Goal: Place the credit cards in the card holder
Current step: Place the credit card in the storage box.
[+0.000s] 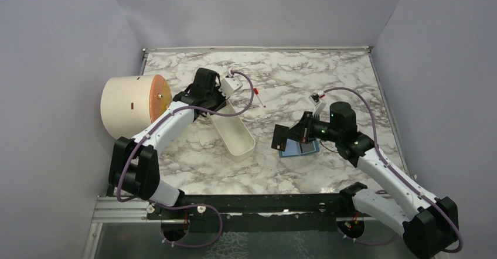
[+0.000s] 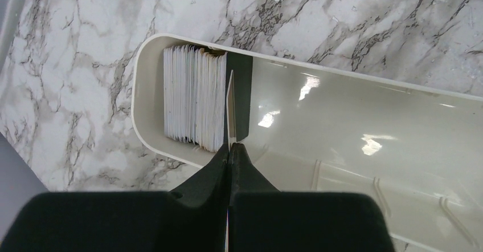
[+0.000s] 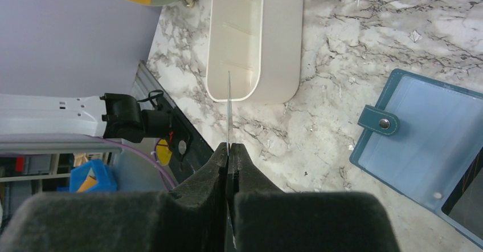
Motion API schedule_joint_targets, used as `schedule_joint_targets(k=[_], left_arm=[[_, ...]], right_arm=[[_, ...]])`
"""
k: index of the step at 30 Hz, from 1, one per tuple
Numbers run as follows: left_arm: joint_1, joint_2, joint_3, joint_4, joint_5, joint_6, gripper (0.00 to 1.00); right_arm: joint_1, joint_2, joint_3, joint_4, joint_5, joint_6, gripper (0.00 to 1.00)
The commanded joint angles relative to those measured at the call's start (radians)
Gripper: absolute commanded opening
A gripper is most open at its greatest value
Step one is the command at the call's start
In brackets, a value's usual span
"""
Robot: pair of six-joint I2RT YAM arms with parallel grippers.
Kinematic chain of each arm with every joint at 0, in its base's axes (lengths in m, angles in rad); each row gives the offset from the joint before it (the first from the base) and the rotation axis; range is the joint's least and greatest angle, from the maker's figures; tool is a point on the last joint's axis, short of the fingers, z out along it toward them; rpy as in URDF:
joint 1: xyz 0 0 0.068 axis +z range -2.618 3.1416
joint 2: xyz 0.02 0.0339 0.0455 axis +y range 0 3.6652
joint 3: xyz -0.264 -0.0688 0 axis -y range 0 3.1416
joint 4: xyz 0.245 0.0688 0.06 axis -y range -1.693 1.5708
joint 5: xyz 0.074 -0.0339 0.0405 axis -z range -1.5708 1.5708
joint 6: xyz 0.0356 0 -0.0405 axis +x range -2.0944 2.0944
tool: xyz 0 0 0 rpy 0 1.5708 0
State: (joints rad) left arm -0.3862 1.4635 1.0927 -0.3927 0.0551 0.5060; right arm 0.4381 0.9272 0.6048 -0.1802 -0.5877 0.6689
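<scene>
The white oval tray (image 2: 353, 132) has a stack of pale credit cards (image 2: 193, 98) standing on edge at its rounded end. My left gripper (image 2: 230, 148) is shut on one card (image 2: 230, 106), seen edge-on beside the stack. My right gripper (image 3: 229, 147) is shut on another thin card (image 3: 228, 106), also edge-on; from above it shows as a dark rectangle (image 1: 280, 136) just left of the card holder (image 1: 300, 148). The teal-blue card holder (image 3: 421, 149) lies closed and flat, snap tab (image 3: 380, 121) toward the tray. A dark rectangle sits at its lower right corner.
A big cream cylinder (image 1: 129, 106) with a round orange face lies at the left wall beside my left arm. A thin white stick with a red tip (image 1: 258, 98) lies on the marble behind the tray (image 1: 234, 133). Grey walls close three sides.
</scene>
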Motion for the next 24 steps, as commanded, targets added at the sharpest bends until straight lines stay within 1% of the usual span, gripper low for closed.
schedule_joint_targets(k=[1,8,18,22,24], left_arm=[[0.014,0.043,0.017,-0.008,-0.018,0.090,0.00],[0.018,0.070,0.002,0.035,0.056,0.122,0.00],[0.029,0.158,-0.011,0.074,0.034,0.190,0.00],[0.029,0.169,-0.019,0.104,0.023,0.200,0.00],[0.032,0.170,-0.032,0.136,0.015,0.200,0.03]], right_arm=[[0.000,-0.009,0.031,-0.035,0.031,-0.028,0.01],[0.001,-0.018,0.036,-0.056,0.049,-0.041,0.01],[0.001,-0.032,0.054,-0.087,0.068,-0.048,0.01],[0.001,-0.035,0.057,-0.102,0.075,-0.054,0.01],[0.001,-0.037,0.054,-0.108,0.083,-0.055,0.01]])
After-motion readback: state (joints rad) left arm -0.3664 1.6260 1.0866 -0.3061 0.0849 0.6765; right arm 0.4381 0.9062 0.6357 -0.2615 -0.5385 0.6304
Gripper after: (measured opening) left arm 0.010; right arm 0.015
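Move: The left hand holds a card over the far end of the storage box. The slot by the dark front card of the row is some 3 cm ahead, 1 cm to its right and 10 cm below. The white card stack lies about 6 cm ahead, 2 cm left; the box's empty part about 8 cm back, 8 cm right. From the right hand, the slot is roughly 17 cm ahead, 28 cm left and 14 cm below. Downward for about 5 cm, easing some 2 cm forward, the left hand lowers its card into the box mouth beside the dark front card of the row. On the way the wrist turns roughly 10 degrees in all, partly clockwise and partly lifting its left side, and the shut fingers keep their pinch on the card. ##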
